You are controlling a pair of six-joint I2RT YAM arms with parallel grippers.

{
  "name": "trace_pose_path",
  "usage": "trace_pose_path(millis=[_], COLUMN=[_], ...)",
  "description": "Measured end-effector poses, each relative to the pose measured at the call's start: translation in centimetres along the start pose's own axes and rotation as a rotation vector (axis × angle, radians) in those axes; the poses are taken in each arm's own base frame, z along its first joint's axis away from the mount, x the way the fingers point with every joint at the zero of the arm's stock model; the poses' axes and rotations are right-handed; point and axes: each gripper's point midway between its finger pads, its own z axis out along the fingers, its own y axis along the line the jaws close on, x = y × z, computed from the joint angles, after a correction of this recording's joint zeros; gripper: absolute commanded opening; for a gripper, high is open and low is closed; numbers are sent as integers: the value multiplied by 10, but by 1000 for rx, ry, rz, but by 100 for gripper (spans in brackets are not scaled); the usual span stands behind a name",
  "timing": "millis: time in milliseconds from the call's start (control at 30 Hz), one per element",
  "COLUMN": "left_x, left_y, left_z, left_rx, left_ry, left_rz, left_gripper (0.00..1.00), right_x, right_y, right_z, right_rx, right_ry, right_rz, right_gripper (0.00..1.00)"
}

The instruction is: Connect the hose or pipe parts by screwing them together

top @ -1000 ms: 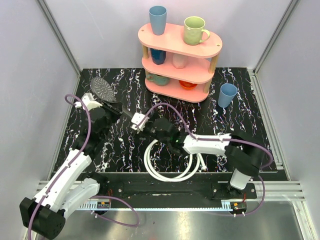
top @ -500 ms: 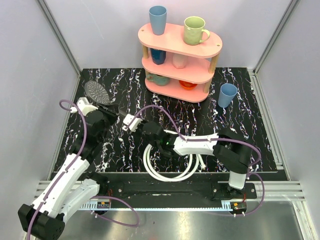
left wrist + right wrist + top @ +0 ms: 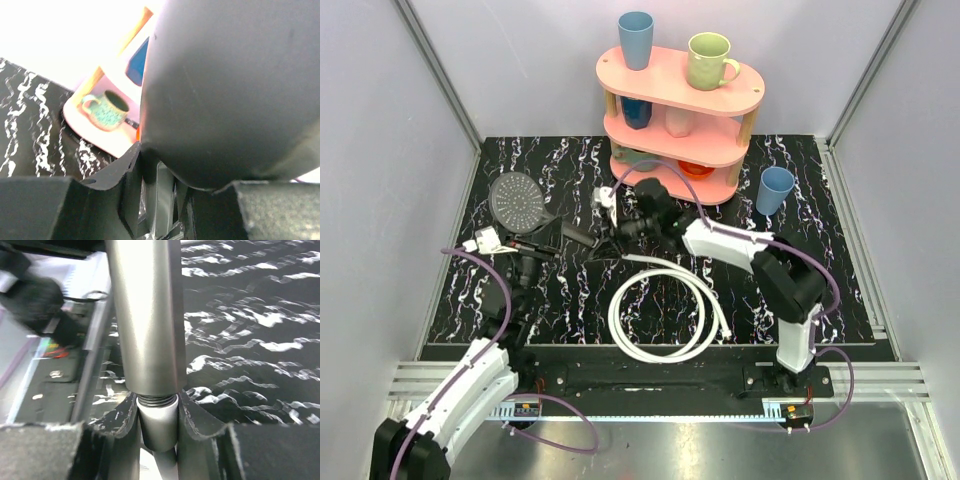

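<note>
The grey round-faced shower head [image 3: 517, 200] hangs over the left of the black marbled table, its dark handle [image 3: 572, 234] pointing right. My left gripper [image 3: 546, 243] is shut on that handle; in the left wrist view the dark body [image 3: 230, 90] fills the frame above the left gripper [image 3: 167, 195]. The white hose [image 3: 660, 320] lies coiled near the front, with one end raised to the handle. My right gripper [image 3: 611, 236] is shut on the hose's white end fitting [image 3: 157, 427], which sits against the threads at the handle's tip [image 3: 147, 315], between the right gripper's [image 3: 157, 420] jaws.
A pink three-tier shelf [image 3: 680, 100] with cups and mugs stands at the back, just behind the right wrist. A blue cup [image 3: 775, 190] stands to the shelf's right. A green speckled mug [image 3: 107, 110] sits on the bottom tier. Grey walls close both sides.
The right gripper closed on the hose's end fitting and swung toward the shelf, lifting that end to the handle. The left arm drew back, turning the shower head.
</note>
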Motion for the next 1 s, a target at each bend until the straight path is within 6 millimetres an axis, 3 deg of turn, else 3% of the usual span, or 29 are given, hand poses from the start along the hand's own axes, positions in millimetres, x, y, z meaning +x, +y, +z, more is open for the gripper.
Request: trace_pose_path(millis=[133, 167, 300, 367, 400, 500, 633, 833, 1000], left_x=[-3, -3, 0, 1, 6, 20, 28, 9, 4], left_y=[-15, -17, -25, -28, -26, -9, 16, 18, 25], left_z=[-2, -2, 0, -1, -1, 0, 6, 20, 26], left_rx=[124, 141, 191, 208, 206, 140, -17, -179, -309], left_ry=[-49, -52, -43, -39, -20, 37, 96, 107, 131], left_rz=[29, 37, 54, 63, 79, 100, 106, 59, 24], left_gripper=[0, 0, 0, 0, 0, 0, 0, 0, 0], right_x=[-8, -8, -7, -8, -10, -15, -16, -11, -7], right_y=[13, 15, 19, 18, 16, -4, -21, -33, -21], right_z=[-9, -10, -19, -21, -22, -30, -49, -70, -51], right_rx=[-292, -348, -442, -442, -433, -334, -132, 190, 388], right_ry=[-37, -39, -39, -37, -40, -59, -79, -101, -68], right_rz=[110, 137, 193, 220, 224, 224, 201, 116, -59], right_gripper=[0, 5, 46, 58, 69, 87, 94, 100, 100])
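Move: The hose nut is already pinched at the right hand's fingertips, its middle about 1 cm to the left and otherwise level with it. Above it the shower handle slants up, its middle some 3 cm ahead, 5 cm left and 4 cm higher, to the shower head roughly 10 cm ahead, 16 cm left and 12 cm up. The hose coil lies about 14 cm right, 14 cm back and 15 cm below. From the left hand the nut is around 8 cm right, 2 cm back and 8 cm down. Still pinching the hose nut, the right hand finishes its twist, some 25 degrees counter-clockwise as it eases back and right a couple of centimetres, then opens wide, lets go of the nut and swings about 5 cm forward and 5 cm right, wrist rolling back the other way by roughly 50 degrees before it starts in again leftward and back. The left hand keeps its hold on the shower handle throughout, first rocking back, right and up a little, then going down and forward some 4 cm each while tipping its fingers nearly 30 degrees downward. ##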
